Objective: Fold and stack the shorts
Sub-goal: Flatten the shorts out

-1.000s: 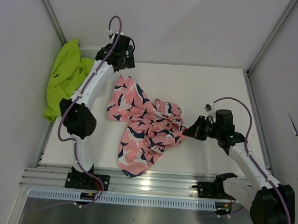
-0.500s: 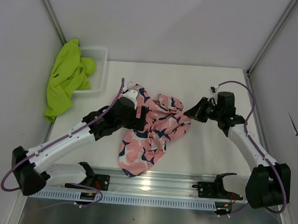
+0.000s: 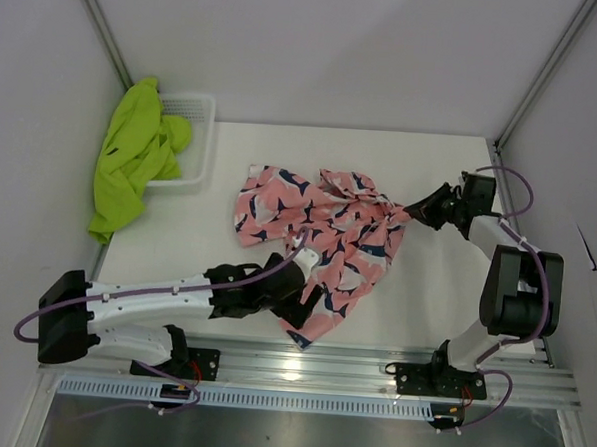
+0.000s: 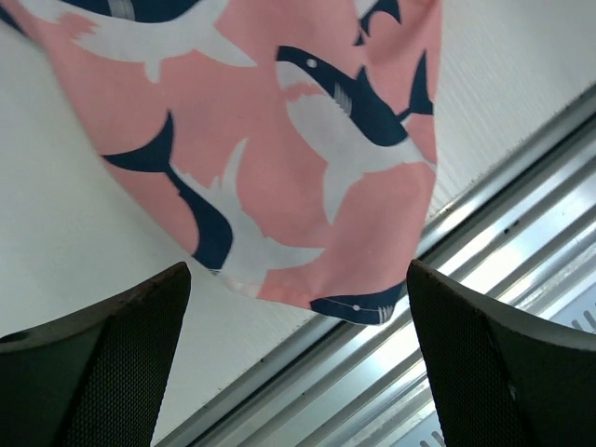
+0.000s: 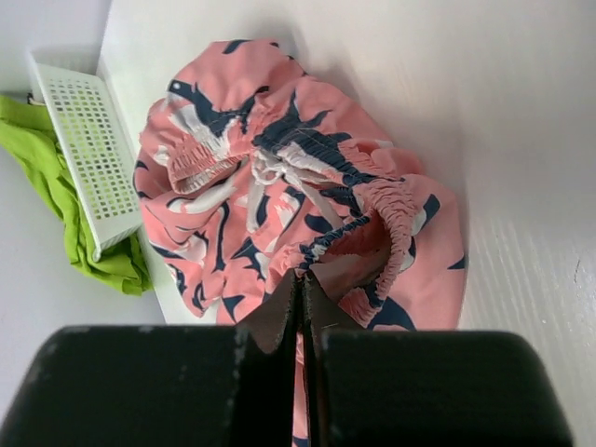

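Observation:
The pink shark-print shorts (image 3: 323, 235) lie spread and rumpled mid-table. My right gripper (image 3: 414, 208) is shut on their gathered waistband at the right end; the right wrist view shows the fingers (image 5: 304, 279) pinched on the elastic edge of the pink shorts (image 5: 279, 177). My left gripper (image 3: 312, 306) hovers open over the near leg. In the left wrist view that gripper (image 4: 298, 372) holds nothing, and the pink leg hem (image 4: 298, 186) lies just beyond its fingertips. The lime green shorts (image 3: 131, 165) hang over the basket at the far left.
A white mesh basket (image 3: 193, 143) stands at the back left corner, also seen as the basket (image 5: 88, 149) in the right wrist view with green fabric (image 5: 56, 196) beside it. The metal rail (image 3: 301, 362) runs along the near table edge, close under the left gripper.
The left arm swung from the back left corner down to the near leg of the pink shorts. The right gripper pulled the waistband right and farther back, stretching the shorts out.

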`<action>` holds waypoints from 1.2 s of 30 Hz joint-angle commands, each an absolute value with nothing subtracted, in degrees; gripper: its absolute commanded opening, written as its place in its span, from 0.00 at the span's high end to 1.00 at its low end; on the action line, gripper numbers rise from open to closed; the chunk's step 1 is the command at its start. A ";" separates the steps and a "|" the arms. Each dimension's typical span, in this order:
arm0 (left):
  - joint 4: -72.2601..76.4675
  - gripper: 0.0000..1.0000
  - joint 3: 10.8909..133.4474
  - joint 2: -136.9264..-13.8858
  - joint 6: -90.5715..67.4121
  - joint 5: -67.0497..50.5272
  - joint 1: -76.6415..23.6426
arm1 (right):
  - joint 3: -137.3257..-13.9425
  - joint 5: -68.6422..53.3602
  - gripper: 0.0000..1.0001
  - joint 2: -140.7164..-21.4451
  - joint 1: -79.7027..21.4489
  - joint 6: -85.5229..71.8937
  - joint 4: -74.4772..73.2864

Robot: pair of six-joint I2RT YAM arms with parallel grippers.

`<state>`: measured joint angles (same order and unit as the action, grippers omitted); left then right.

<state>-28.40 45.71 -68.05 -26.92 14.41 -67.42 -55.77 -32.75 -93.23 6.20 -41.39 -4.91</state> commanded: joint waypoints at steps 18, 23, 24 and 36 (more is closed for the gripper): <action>-27.42 0.08 60.02 -94.82 -24.51 19.42 -81.21 | -46.85 -32.08 1.00 -94.04 3.69 -42.62 12.04; -31.37 0.24 59.77 -97.99 -28.73 20.83 -78.76 | -46.58 -32.87 1.00 -94.13 3.60 -42.80 12.66; -31.12 0.35 58.81 -98.09 -29.00 19.09 -78.05 | -46.58 -32.87 1.00 -94.04 3.60 -42.80 12.66; -24.53 1.00 49.85 -79.03 -30.76 -5.34 -72.16 | -47.02 -31.47 1.00 -92.99 3.78 -41.57 9.93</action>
<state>-28.82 51.07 -87.24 -30.46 6.04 -72.69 -46.72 -32.34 -93.97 3.60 -42.44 9.63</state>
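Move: The near leg's hem corner lies about 5 cm back and 4 cm right of the open left gripper, some 9 cm below it. The waistband edge, already pinched by the closed right fingers, is roughly 25 cm ahead and 27 cm right of the left hand at about its height; the other leg lies flat some 30 cm ahead and 8 cm left. From the right hand the hem corner is about 30 cm back, 23 cm left and 10 cm down. Sinking about 9 cm, the left hand first swings back and some 7 cm right, then drifts left again onto the near leg beside the hem corner, rolling its left side up some 20 degrees; its wide-open fingers shut and pinch the cloth, and it rises a little. The right hand keeps its waistband grip, settling about 3 cm lower and slightly left, then holding still. ##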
